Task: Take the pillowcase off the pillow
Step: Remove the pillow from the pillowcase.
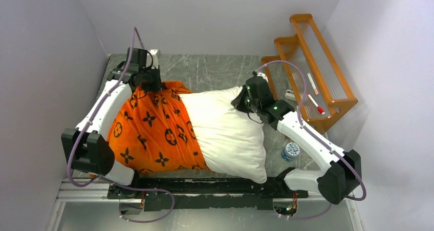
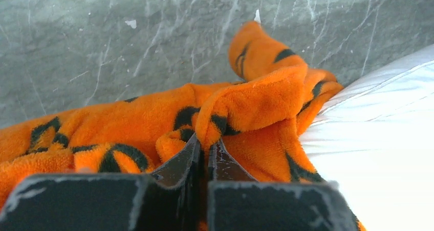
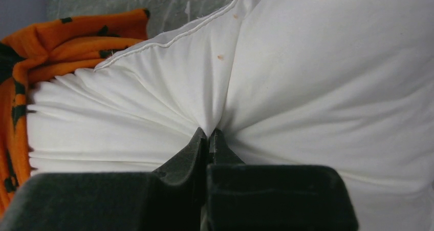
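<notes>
The orange pillowcase with dark brown motifs covers the left half of the white pillow, whose right half lies bare on the table. My left gripper is at the case's far left corner, shut on a fold of the orange fabric. In the left wrist view the gripper pinches that fold between its fingers, with the bare pillow at the right. My right gripper is at the pillow's far right corner. In its wrist view the gripper is shut on white pillow fabric, creases fanning from the pinch; the pillowcase shows at the left.
The grey marble table carries an orange wooden rack at the back right. A round tub stands by the right arm, close to the pillow's near right corner. White walls close in both sides.
</notes>
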`<state>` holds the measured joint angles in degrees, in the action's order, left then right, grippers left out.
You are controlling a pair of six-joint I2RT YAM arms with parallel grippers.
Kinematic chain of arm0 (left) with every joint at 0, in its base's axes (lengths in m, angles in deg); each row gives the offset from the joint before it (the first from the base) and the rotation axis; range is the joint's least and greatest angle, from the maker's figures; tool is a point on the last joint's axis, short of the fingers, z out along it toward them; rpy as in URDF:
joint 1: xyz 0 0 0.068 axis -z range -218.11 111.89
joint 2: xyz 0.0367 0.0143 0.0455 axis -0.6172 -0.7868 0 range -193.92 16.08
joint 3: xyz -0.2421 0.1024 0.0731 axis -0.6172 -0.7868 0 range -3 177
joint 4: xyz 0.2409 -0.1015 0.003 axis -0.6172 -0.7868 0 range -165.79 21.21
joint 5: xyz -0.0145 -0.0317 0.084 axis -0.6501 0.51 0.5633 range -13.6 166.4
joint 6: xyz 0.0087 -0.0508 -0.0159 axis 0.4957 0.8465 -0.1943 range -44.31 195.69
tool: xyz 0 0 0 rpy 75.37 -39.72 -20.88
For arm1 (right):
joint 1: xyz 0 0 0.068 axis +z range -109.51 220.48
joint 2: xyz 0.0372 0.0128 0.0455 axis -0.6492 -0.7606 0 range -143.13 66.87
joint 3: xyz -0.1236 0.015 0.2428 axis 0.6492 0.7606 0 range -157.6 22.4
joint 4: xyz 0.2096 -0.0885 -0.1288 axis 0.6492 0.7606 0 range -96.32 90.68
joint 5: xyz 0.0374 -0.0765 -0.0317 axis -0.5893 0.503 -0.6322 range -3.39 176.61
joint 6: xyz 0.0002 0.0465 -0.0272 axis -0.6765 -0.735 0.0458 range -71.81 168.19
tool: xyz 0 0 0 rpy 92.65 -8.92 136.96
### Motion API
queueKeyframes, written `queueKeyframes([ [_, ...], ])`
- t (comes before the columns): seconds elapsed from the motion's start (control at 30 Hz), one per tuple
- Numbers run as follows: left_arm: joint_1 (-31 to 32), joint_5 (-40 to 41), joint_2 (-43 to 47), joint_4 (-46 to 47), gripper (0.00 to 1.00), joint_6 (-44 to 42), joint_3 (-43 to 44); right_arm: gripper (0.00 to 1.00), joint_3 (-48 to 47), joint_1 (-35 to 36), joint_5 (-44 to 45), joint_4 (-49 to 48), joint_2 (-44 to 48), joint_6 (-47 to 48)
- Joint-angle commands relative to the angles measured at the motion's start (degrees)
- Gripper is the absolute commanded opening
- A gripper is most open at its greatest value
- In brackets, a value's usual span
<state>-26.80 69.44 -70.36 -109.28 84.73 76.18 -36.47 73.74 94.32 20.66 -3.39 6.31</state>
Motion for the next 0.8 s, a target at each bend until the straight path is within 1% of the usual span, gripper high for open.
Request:
queueKeyframes([
  [0.0,-7.9,10.2,2.1,-2.1,0.05,-4.5,0.1,0.0,0.4,-1.3,2.6,12.0,-2.4,3.8],
  [0.07,-7.8,2.5,2.1,0.0,0.05,-4.7,-0.9,0.0,-1.1,-1.3,0.0,11.7,-3.3,5.4],
  [0.13,-7.8,-2.8,1.6,1.2,0.05,-4.2,-1.4,0.0,-3.8,-1.3,-2.9,13.2,-3.5,7.4],
  [0.17,-7.8,-3.7,1.1,1.4,0.05,-3.5,-1.2,0.03,-5.5,-1.2,-4.3,14.2,-3.2,8.3],
  [0.23,-7.8,-3.3,0.1,1.4,0.05,-2.6,-0.1,0.12,-8.7,-1.2,-7.1,15.8,-1.4,10.4],
  [0.27,-7.8,-2.3,-0.5,1.5,0.05,-2.1,0.8,0.22,-10.0,-1.2,-8.9,16.5,0.4,11.4],
  [0.3,-7.8,-0.8,-1.2,1.5,0.05,-1.4,2.0,0.37,-11.4,-1.2,-10.9,17.0,1.9,12.1],
  [0.33,-7.8,1.2,-2.2,1.1,0.05,-0.7,3.5,0.49,-12.1,-1.2,-12.4,17.7,3.7,12.6],
  [0.37,-7.9,2.8,-3.8,0.5,0.05,-0.4,6.5,0.58,-12.3,-1.2,-14.2,17.9,5.4,13.1],
  [0.43,-8.0,3.5,-7.4,-0.4,0.05,0.5,11.8,0.68,-11.6,-1.3,-17.6,18.1,9.0,13.2],
  [0.53,-8.1,3.1,-13.5,-1.5,0.05,1.8,20.9,0.74,-7.5,-1.1,-24.2,17.5,13.9,11.5],
  [0.67,-8.0,2.1,-21.4,-2.1,0.05,3.7,31.2,0.78,2.8,-0.3,-34.4,13.5,20.1,5.5],
  [0.73,-7.8,-0.1,-24.8,-3.0,0.05,3.0,35.1,0.8,8.0,0.7,-34.8,11.4,23.1,1.8],
  [0.77,-7.5,-0.6,-26.2,-4.3,0.15,2.3,36.8,0.81,10.1,1.1,-33.6,11.6,23.9,0.6],
])
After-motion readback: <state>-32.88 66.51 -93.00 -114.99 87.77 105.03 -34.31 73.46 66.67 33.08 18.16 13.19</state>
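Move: In the left fingers is the pillowcase's far edge; the table's far edge lies about 16 cm ahead of that hand and 14 cm below. The bare pillow's middle is about 18 cm back and 25 cm right of it. The right hand still pinches the pillow, whose middle lies some 11 cm back, 5 cm left and 6 cm below; the case's near mouth corner is about 23 cm back and 12 cm left, the jar 16 cm back and 20 cm right. Letting go of the pillow, the right hand opens wide, lifts off about 9 cm, then sinks some 3 cm, drawing back about 13 cm in all towards the case's near mouth corner and turning roughly 25 degrees counter-clockwise. The left hand keeps its pinch on the pillowcase, hardly moves at first, then drags it forward some 10 cm towards the far table edge. ##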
